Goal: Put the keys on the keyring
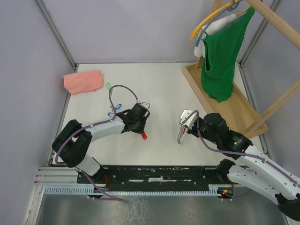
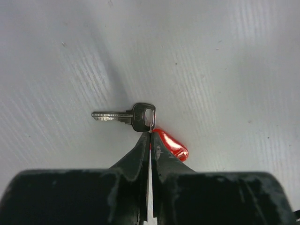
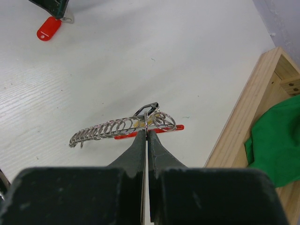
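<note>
My left gripper [image 2: 151, 131] is shut on the small ring that joins a silver key [image 2: 123, 116] to its red tag [image 2: 171, 145], low over the white table. From above, this gripper [image 1: 141, 130] sits at centre-left with the red tag [image 1: 144, 136] just below it. Two blue-tagged keys [image 1: 114, 110] lie by the left arm, and a green-tagged key [image 1: 108, 86] lies further back. My right gripper [image 3: 147, 129] is shut on one loop of the keyring [image 3: 105, 129], a row of wire loops with a red band [image 3: 171, 128] and a black tag [image 3: 148, 108]. The keyring [image 1: 180, 134] hangs at centre-right.
A pink folded cloth [image 1: 83, 81] lies at the back left. On the right stands a wooden rack [image 1: 276, 21] with a green garment [image 1: 221, 56] on a hanger, and its wooden base frame [image 1: 201, 91] runs along the table's right side.
</note>
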Controlling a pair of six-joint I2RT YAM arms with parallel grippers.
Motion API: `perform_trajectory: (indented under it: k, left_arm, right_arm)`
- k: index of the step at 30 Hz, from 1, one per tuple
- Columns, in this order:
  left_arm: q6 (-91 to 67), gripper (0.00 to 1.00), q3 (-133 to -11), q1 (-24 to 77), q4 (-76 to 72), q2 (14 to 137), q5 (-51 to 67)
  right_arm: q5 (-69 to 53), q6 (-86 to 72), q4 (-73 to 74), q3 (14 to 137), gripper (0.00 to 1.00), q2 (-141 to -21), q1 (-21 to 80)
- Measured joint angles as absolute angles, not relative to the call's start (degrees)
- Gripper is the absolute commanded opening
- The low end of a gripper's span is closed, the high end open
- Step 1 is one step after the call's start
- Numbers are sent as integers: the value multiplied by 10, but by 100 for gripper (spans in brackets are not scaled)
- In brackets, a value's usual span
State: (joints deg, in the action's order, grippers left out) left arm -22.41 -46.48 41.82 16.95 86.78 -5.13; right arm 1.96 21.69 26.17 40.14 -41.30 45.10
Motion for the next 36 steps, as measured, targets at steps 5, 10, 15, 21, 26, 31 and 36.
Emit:
perform_trajectory:
  k: [5,10,15,21,26,31,36]
  left_arm:
    - [-224,16,-495,418,209,903,-67]
    - [-225,27,-505,418,213,911,-74]
    - [-236,34,-501,418,209,906,-75]
    - [-263,38,-452,419,178,851,-75]
    - [-302,39,-416,419,147,828,-81]
    - [-355,38,-362,419,100,809,-85]
    - [-396,36,-326,416,57,783,-91]
  right_arm:
    - [20,217,262,401,1,-413,453]
    - [20,217,262,401,1,-413,453]
    - [20,217,262,401,1,-413,454]
    - [20,217,262,401,0,-413,454]
    - [20,217,262,401,1,-413,454]
    - [20,217,262,401,0,-413,454]
    - [20,217,262,399,0,-412,454]
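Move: The left fingertips still pinch the small ring of the red-tagged key about 1 cm over the table; the red tag lies roughly 2 cm back and 1 cm right of the hand, the key's middle some 2 cm ahead and 1 cm left. The blue-tagged keys lie about 11 cm left, one 7 cm and one 10 cm ahead. From the right hand, which keeps the keyring, the red tag is about 16 cm left, 2 cm ahead and 13 cm lower. Down first, by about 1 cm: the left hand lowers the red-tagged key to the table and opens its fingers to roughly a third, letting go of the ring. It rises slightly, then shifts about 2 cm back and left while turning some 15 degrees counter-clockwise, and sinks again with the parted tips low around the end of the tag. ##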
